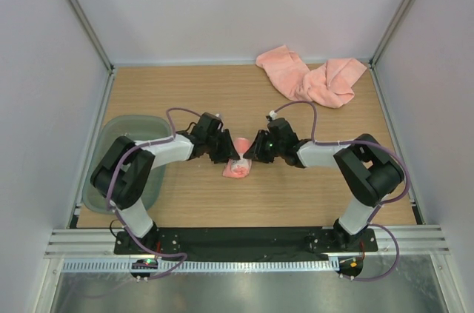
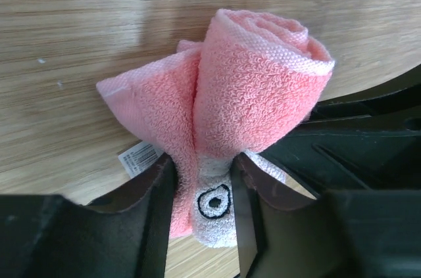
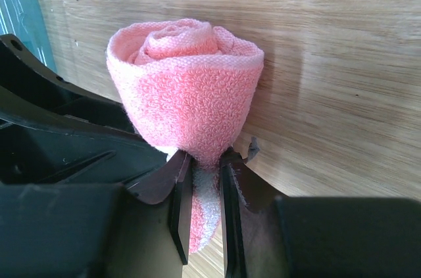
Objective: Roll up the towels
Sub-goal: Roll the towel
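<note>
A salmon-pink towel [image 1: 238,168], rolled into a tight spiral, is held over the wooden table between both arms. In the left wrist view the rolled towel [image 2: 256,87] has my left gripper [image 2: 202,166] shut on its pale banded end, and a black ring mark shows between the jaws. In the right wrist view the roll [image 3: 187,87] is pinched at its narrow lower end by my right gripper [image 3: 205,160]. From above, the left gripper [image 1: 224,152] and right gripper [image 1: 254,152] face each other across the roll. More towels [image 1: 311,78] lie crumpled at the back right.
A translucent grey-green tray [image 1: 111,143] stands at the left edge beside the left arm, and its corner [image 3: 16,8] shows in the right wrist view. A white label [image 2: 138,156] hangs from the roll. White walls close in the table on three sides.
</note>
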Motion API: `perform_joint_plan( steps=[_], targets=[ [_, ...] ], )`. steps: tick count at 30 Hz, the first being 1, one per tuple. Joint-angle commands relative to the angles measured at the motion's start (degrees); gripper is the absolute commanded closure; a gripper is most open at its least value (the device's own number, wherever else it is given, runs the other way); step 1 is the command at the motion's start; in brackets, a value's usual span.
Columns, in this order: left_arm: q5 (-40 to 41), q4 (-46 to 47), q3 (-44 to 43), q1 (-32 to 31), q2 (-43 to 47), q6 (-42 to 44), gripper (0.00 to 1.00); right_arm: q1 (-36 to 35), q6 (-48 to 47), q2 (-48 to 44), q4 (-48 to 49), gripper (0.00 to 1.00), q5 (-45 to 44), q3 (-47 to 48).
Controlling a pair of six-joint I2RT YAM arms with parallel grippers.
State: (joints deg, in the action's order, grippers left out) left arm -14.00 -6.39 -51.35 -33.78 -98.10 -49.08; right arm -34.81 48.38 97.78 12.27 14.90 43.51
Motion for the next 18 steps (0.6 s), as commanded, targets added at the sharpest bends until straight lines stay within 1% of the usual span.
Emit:
perform_joint_plan(
  steps=[1,2,4,5,6,7,9,13,16,18],
  targets=[
    [-0.3,-1.3,0.4,-2.0,-3.8,0.7,0.63,-0.6,-1.4,1.2,-2.6,0.84,-1.4,0.3],
    [-0.7,-1.1,0.5,-2.2,-4.5,0.6,0.71,-0.6,-1.3,1.1,-2.3,0.83,-1.0,0.1],
    [-1.6,0.1,0.6,-2.3,-5.0,0.0,0.84,-0.6,-1.3,0.6,-2.2,0.78,-0.6,0.0],
    [-1.9,0.2,0.6,-2.3,-5.2,-0.2,0.95,-0.6,-1.4,0.3,-2.3,0.77,-0.6,0.0],
    [-2.0,0.5,0.5,-2.3,-5.3,-0.2,1.00,-0.5,-1.5,-0.1,-2.5,0.75,-0.6,0.0],
    [-2.3,0.5,0.4,-2.3,-5.2,-0.4,1.00,-0.6,-1.9,-0.5,-3.6,0.68,-1.0,0.1],
    [-2.3,0.4,0.3,-2.3,-4.2,-0.3,1.00,-0.5,-2.6,-2.6,-5.1,0.61,-1.6,0.5],
    [-1.9,0.0,-0.1,-2.3,-2.0,-0.1,1.00,-0.6,-4.4,-6.8,-11.9,0.44,-4.6,2.7],
    [-2.0,-0.8,-0.2,-2.1,-0.8,-0.2,1.00,-0.5,-5.9,-10.5,-18.3,0.37,-7.7,5.1],
    [-2.3,-0.8,-0.1,-2.0,0.0,-0.7,1.00,-0.3,-6.8,-13.1,-20.6,0.35,-9.9,6.6]
  ],
)
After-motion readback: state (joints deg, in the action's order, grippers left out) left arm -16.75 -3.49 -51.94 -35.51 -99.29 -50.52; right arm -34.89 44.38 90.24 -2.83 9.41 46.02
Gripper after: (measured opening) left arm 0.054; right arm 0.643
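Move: Just at the left fingertips, which straddle the towel being rolled at its waist, the towel's middle lies about 1 cm ahead and 1 cm right, at fingertip height. The green tray's middle is some 32 cm to the left hand's left and about 1 cm back. The right hand still pinches that same towel, its middle about 1 cm ahead and 1 cm left; the spare towels lie roughly 25 cm ahead and 19 cm right of it. Closing almost fully on the roll's waist, the left fingers pinch the towel while that hand moves about 2 cm to the right. Once they are shut, the right hand opens its own fingers, lets go and backs off about 3 cm to its right, then rises some 2 cm. ##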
